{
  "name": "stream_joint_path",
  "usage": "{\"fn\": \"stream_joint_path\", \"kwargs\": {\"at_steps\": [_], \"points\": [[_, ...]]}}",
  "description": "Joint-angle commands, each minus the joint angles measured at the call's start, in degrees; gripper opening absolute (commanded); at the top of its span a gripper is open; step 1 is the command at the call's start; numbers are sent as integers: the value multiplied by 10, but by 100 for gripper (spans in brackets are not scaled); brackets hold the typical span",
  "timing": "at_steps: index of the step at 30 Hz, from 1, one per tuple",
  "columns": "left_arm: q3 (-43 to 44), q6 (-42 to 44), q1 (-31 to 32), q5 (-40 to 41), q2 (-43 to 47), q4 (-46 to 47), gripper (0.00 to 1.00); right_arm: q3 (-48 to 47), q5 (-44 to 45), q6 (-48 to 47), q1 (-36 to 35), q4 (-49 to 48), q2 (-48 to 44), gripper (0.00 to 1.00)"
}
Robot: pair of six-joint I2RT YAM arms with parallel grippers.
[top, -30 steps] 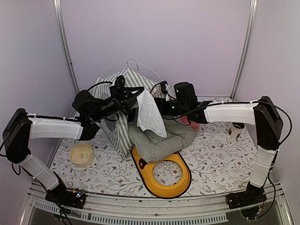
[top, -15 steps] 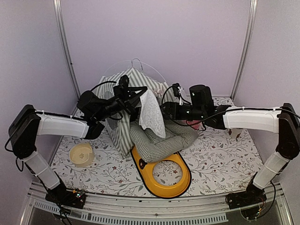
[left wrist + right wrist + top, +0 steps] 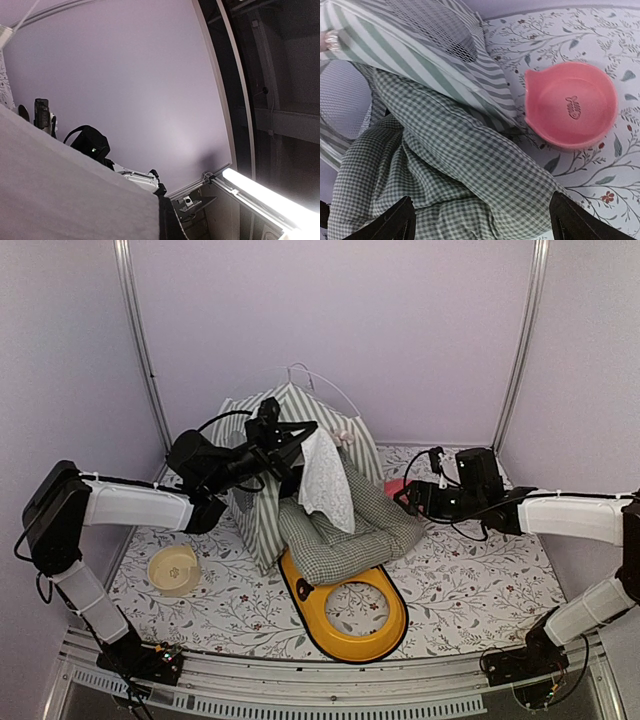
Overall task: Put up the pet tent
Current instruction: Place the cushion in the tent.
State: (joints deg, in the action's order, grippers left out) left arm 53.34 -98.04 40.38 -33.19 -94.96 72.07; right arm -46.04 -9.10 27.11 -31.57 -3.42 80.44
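Observation:
The pet tent (image 3: pixel 262 472), green-and-white striped, stands at the back of the table with thin white poles arching over its peak. Its white mesh door flap (image 3: pixel 325 483) hangs from my left gripper (image 3: pixel 298 436), which is shut on the fabric near the peak. In the left wrist view pale fabric (image 3: pixel 65 190) fills the lower left and one dark finger (image 3: pixel 170 222) shows at its edge. My right gripper (image 3: pixel 407 499) stands open to the right of the tent, holding nothing. In its own view the striped tent wall (image 3: pixel 420 55) lies beyond the fingertips (image 3: pixel 397 220).
A green-checked cushion (image 3: pixel 345 532) (image 3: pixel 465 165) spills from the tent's front onto a yellow ring-shaped tray (image 3: pixel 392 625). A pink bowl (image 3: pixel 392 486) (image 3: pixel 570 105) sits by the tent's right side. A beige bowl (image 3: pixel 175 568) stands at the left.
My right gripper has let go, opened wide and drawn back to the right, away from the tent. My left gripper has stayed at the same height with the flap, and the tent stands about as tall as before.

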Motion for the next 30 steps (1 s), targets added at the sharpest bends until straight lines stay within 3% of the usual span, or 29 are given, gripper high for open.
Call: {"fn": "stream_joint_path", "kwargs": {"at_steps": [1, 6, 15, 17, 18, 21, 23, 24, 30], "points": [[20, -8, 0, -25, -5, 13, 0, 57, -3, 2, 26, -17, -17, 95], [26, -8, 0, -32, -8, 5, 0, 91, -64, -4, 48, -98, 31, 96], [21, 5, 0, -30, -10, -12, 0, 74, -122, 6, 48, -167, 109, 84], [22, 9, 0, -29, -13, -17, 0, 66, -127, 6, 47, -168, 117, 76], [22, 10, 1, -27, -14, -17, 0, 61, -129, 6, 47, -169, 122, 66], [21, 10, 3, -18, -14, -24, 0, 12, -146, 3, 46, -126, 134, 24], [23, 18, 5, -14, -8, -41, 0, -20, -140, -8, 41, -90, 129, 5], [24, 24, 6, -16, -5, -52, 0, -33, -145, -11, 40, -80, 126, 0], [19, 32, 7, -16, -6, -52, 0, -96, -169, 7, 16, -56, 96, 0]]}}
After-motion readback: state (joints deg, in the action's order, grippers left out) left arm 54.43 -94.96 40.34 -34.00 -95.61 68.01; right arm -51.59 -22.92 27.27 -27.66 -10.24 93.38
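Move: The right corner of the cushion lies almost straight under my open right hand, roughly 9 cm below. The tent's near right corner is about 8 cm ahead, 4 cm left and 13 cm down, with the pink bowl some 8 cm ahead, 3 cm right and 14 cm down; the lace curtain hangs about 15 cm left, 6 cm back and 10 cm above. From my left hand, the cushion corner is roughly 18 cm right, 6 cm ahead and 29 cm below. I drop my right hand about 8 cm onto the cushion's right corner, swinging some 3 cm right on the way and coming back, the fingers tipping slightly downward. There I shut the wide-open fingers, pinch the checked fabric, and lift it about 6 cm while drawing it forward and left towards the tent. My left hand keeps its pinch on the lace curtain, holding the entrance clear. ##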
